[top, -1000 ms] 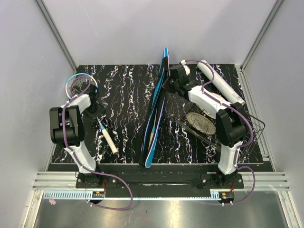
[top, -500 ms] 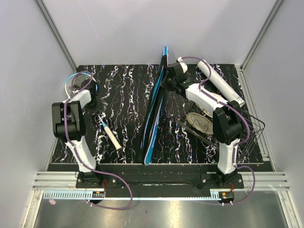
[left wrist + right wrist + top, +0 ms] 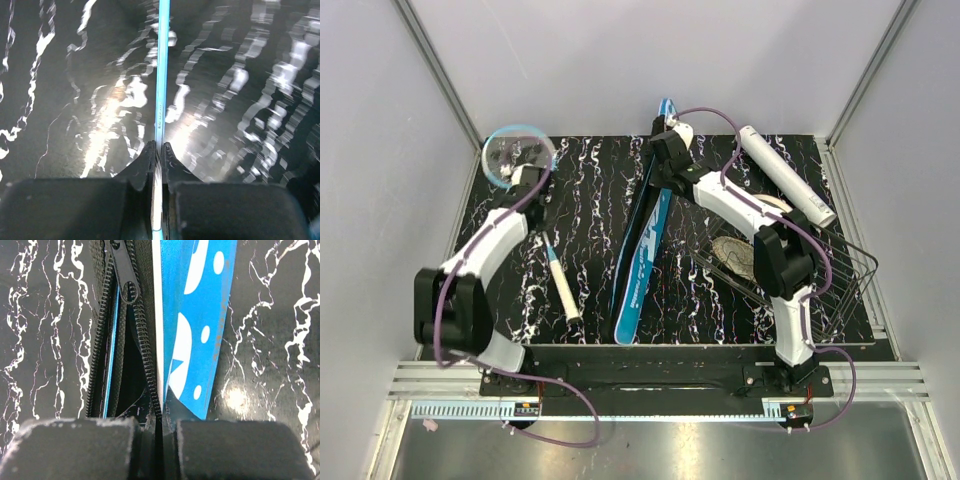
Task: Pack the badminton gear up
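My left gripper [image 3: 532, 182] is shut on the thin shaft of a light-blue racket [image 3: 161, 90]. The racket's head [image 3: 518, 152] is raised at the far left and its white handle [image 3: 564, 294] points toward the near edge. My right gripper [image 3: 665, 150] is shut on the upper edge of the blue "SPORT" cover [image 3: 642, 250] and holds it on its side. The cover's zipper [image 3: 134, 325] stands open, with a dark gap inside. The long white tube [image 3: 786, 175] lies at the far right. A second racket and the shuttlecocks are out of view.
A black wire basket [image 3: 790, 270] stands at the right with a round woven disc [image 3: 740, 257] in it. The table [image 3: 590, 210] is black with white veins. Grey walls close in on the left, the back and the right.
My left arm has swung forward and lifted the racket head up and away toward the back left. My right gripper has moved left and back, and the cover has swung with it.
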`<state>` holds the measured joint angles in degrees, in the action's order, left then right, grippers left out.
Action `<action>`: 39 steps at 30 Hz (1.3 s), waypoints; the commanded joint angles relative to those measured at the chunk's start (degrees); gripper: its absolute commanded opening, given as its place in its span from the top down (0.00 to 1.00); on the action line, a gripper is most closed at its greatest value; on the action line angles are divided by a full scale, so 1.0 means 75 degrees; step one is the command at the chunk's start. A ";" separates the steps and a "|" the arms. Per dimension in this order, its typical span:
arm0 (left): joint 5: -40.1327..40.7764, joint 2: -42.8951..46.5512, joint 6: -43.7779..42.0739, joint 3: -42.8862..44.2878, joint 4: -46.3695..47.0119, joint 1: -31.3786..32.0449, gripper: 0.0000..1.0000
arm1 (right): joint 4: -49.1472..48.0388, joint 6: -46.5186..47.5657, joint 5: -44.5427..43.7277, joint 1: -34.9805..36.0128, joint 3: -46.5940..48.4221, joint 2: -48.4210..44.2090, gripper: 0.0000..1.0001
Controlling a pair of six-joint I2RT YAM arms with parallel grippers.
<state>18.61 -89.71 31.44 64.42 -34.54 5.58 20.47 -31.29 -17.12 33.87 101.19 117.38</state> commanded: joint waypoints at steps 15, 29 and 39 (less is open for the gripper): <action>0.1092 0.2869 -0.3230 -0.0457 -0.0374 0.3543 1.00 | -0.1252 0.0306 0.1779 -0.0811 0.0959 0.1072 1.00; 0.2745 0.2294 -0.4039 -0.0410 -0.0550 0.4996 1.00 | -0.1640 -0.0773 0.2260 -0.1445 0.0969 0.1072 1.00; 0.3202 0.2200 -0.4122 -0.0738 -0.1019 0.5583 1.00 | -0.0292 -0.0200 0.1780 -0.1270 0.1872 0.1049 1.00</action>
<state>38.15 -73.28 3.84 59.77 -37.82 46.33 17.69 -35.57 0.80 24.58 109.60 126.21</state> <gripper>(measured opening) 0.047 0.025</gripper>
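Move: To the left hand's right, about 25 cm off and roughly 2 cm ahead, lies the middle of the bag, some 4 cm lower; this hand already holds the racket by its shaft. The right hand already grips the bag's edge near its far end, so the bag's middle is about 13 cm back, 4 cm left and 11 cm below. From this hand, the woven plate is some 19 cm back and 18 cm right, and the white tube 10 cm ahead and 33 cm right, both about 13 cm below. Swinging the racket across to the bag, the left hand goes about 14 cm right and 8 cm back, rising some 11 cm before easing down a little, and turns roughly 50 degrees clockwise with its left side rolling up, its grip kept. The right hand keeps its pinch on the bag's edge and draws it about 5 cm forward and slightly down, its left side tilting up. ##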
